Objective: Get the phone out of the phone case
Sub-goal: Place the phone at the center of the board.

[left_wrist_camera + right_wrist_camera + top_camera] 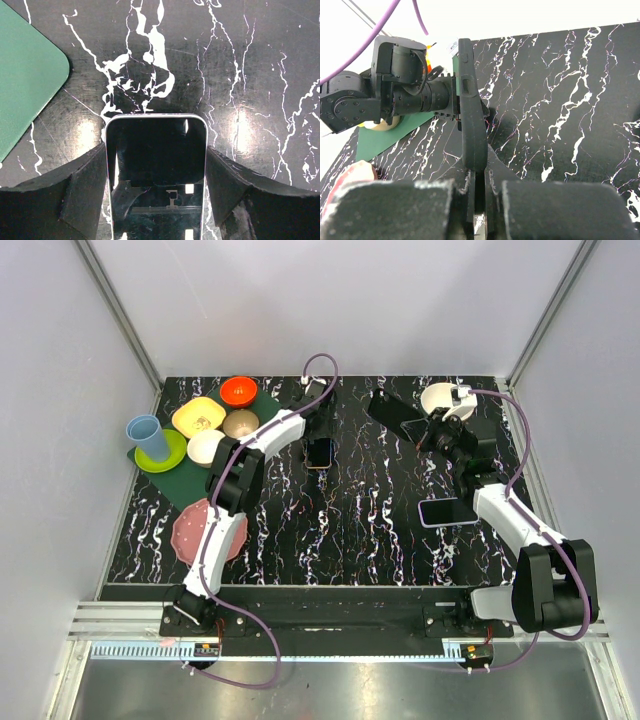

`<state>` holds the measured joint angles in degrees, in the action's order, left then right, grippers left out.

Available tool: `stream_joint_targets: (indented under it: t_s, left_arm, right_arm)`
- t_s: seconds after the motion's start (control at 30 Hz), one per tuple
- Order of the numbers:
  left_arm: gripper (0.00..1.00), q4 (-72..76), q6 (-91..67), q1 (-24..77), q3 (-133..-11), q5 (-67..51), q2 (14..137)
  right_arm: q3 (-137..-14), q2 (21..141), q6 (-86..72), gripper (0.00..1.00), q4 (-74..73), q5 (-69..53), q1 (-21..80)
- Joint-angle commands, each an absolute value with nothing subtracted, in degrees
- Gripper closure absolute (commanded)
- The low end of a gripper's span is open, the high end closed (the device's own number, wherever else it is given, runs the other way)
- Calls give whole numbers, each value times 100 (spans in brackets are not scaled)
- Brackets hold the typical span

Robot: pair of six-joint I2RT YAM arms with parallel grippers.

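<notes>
A phone (320,453) with a rose-gold rim lies screen up on the black marble table, in the back middle. My left gripper (320,440) straddles it, and in the left wrist view the phone (156,165) fills the gap, with both fingers (85,190) against its long edges. My right gripper (436,433) is shut on an empty black phone case (393,411) and holds it above the table at the back right. In the right wrist view the case (470,105) stands edge-on, pinched at its lower end by the gripper (481,180).
A second phone (447,511) lies by the right forearm. On a green mat (195,483) at the left are a blue cup (147,435), a yellow dish (198,417), a red bowl (238,391) and further bowls. There is also a pink plate (205,530) and a white bowl (442,398).
</notes>
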<state>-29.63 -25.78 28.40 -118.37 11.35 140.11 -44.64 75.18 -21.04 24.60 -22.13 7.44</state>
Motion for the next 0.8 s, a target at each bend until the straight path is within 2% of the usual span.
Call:
stream_joint_targets:
  t_s: [0.0,0.07,0.1,0.17,0.2,0.3,0.5,0.77]
  left_arm:
    - [26,-2848,-2593,2812,-12111,1310,14010]
    - [24,-2865,-2619,2821,-12111,1310,14010]
    - [18,-2865,-2619,2813,-12111,1310,14010]
    - [15,-2865,-2619,2821,-12103,1310,14010]
    - [6,-2865,-2619,2830,-12103,1310,14001]
    - [2,-2874,-2610,2830,-12111,1318,13992]
    - [1,-2935,-2636,2813,-12146,1231,13834]
    - [1,-2944,-2470,2751,-12155,765,13017]
  right_arm:
    - [-4482,7418,-2136,100,2848,-2294,703]
    - [-4482,7409,-2136,100,2848,-2303,712]
    - [-4482,7409,-2127,100,2848,-2294,703]
    - [-4482,7409,-2144,100,2848,-2294,703]
    - [-4482,7409,-2136,100,2848,-2294,712]
    - [-4482,7409,-2136,100,2848,-2303,712]
    - [-4474,7427,-2118,100,2848,-2285,712]
    - [-4500,7462,-2039,100,2804,-2259,703]
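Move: The phone is between the left gripper's fingers, gripped across its width near the far end; its middle is some 4 cm back from the hand, straight in line and about 2 cm below. The green mat's right-hand corner is about 5 cm ahead and 6 cm left of the hand, and the brown bowl 21 cm left and 2 cm ahead. From the right hand the phone is roughly 22 cm left, 8 cm ahead and 22 cm down. Hold the left gripper where it is, fingers slanting forward and down, and spread them from about three quarters to fully open so that the pads let go of the phone's two long edges. Only once they are wide, start straight up off the phone, about 1 cm, without turning the wrist. ##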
